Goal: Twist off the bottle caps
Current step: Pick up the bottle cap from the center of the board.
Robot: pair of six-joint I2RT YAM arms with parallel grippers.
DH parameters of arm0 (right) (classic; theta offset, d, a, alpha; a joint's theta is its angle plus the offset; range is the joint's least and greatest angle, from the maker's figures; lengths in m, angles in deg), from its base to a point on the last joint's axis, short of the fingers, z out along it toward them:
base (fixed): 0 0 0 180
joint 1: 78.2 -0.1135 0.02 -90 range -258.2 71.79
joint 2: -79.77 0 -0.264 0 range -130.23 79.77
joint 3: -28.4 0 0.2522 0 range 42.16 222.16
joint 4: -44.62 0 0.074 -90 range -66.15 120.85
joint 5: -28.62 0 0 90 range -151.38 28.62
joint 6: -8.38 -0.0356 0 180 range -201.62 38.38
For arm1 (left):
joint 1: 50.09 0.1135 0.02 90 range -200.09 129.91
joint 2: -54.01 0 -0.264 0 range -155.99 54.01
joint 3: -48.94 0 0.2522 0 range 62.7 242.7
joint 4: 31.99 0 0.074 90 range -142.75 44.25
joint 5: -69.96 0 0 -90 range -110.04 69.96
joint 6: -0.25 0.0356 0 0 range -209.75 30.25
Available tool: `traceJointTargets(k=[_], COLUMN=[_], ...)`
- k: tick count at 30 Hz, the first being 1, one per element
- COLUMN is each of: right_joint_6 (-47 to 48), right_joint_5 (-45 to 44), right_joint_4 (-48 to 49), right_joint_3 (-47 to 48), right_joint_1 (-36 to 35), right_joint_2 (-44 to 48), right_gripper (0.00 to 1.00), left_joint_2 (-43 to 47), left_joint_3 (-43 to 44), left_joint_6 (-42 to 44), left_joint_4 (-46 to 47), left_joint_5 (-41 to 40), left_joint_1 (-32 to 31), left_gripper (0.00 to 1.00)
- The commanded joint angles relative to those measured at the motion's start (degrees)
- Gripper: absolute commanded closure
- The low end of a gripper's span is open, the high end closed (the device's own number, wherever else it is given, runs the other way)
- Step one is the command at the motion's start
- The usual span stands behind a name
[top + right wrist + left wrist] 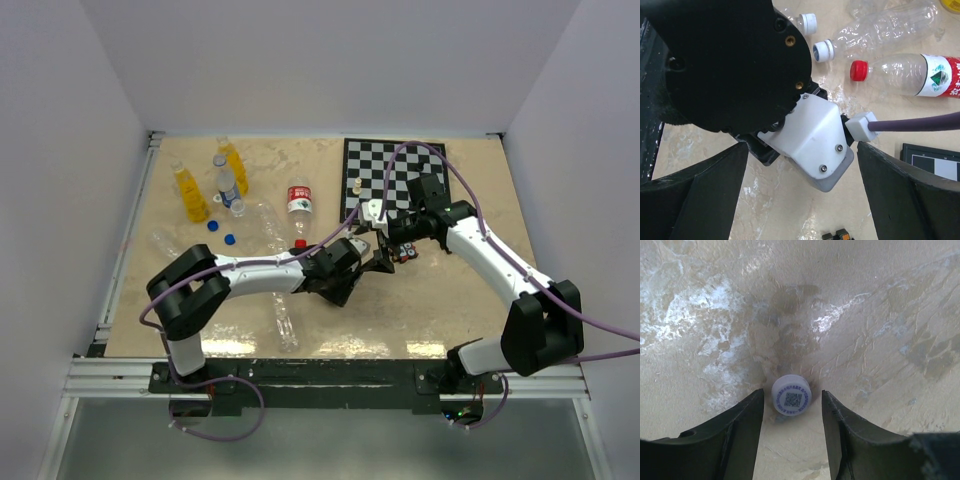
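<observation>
A small white bottle cap (791,395) with a printed code on top lies on the table. It sits between the fingertips of my left gripper (792,402), which is open, with a narrow gap on each side of the cap. In the top view that gripper (376,258) is at the table's middle. My right gripper (801,150) is open and empty, hovering just over the left wrist's white housing (815,135). Two orange bottles (188,192) (233,165) and a clear labelled bottle (228,187) stand at the far left. Two blue caps (213,225) (230,239) lie near them.
A red-capped bottle (910,75) lies on its side behind the grippers. Long clear bottles lie nearby (265,225) and towards the front (285,320). A chessboard (400,175) with small white pieces fills the far right. Small dark blocks (405,252) sit by the right gripper.
</observation>
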Motion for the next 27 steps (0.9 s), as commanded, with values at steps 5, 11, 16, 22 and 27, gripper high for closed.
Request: traceJointTargets(k=[5,11,16,22,27], right_joint_6=[0.0,0.1,0.0,0.1,0.1], right_joint_5=[0.2,0.2,0.2,0.2,0.3], right_joint_4=[0.6,0.5,0.6,0.5,0.5], right_joint_3=[1.5,1.4,1.5,1.6,1.6], right_joint_1=[-0.4,-0.4,-0.3,-0.3,-0.3], right_joint_2=[0.7,0.6,0.7,0.7,0.7], right_gripper=[0.06,0.06,0.06,0.06,0.06], left_joint_2=[-3.3,-3.7,-3.6,-4.5,-4.0], left_joint_3=[4.5,4.8,5.0,5.0,5.1], left_joint_6=[0.6,0.8,0.8,0.8,0.9], left_joint_4=[-1.4,-3.5,-5.2,-5.4,-5.4], left_joint_5=[-1.7,-2.9,-3.0,-2.4,-2.0], left_joint_1=[-1.1,-1.4,-1.8,-2.0,-2.0], left_gripper=[0.53,0.54,0.52,0.61,0.83])
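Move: The bottle cap lies almost between the left hand's open fingers, about 1 cm below the hand point. From this hand, the lying clear bottle is about 13 cm left and 4 cm back; the red-labelled bottle is some 20 cm ahead and 9 cm left; the small dark toy is about 11 cm ahead and 15 cm right. From the right hand, the cap is roughly 5 cm left, 9 cm back and 16 cm below. Easing barely half a centimetre forward and down, the left fingers close from both sides and pinch the cap. ##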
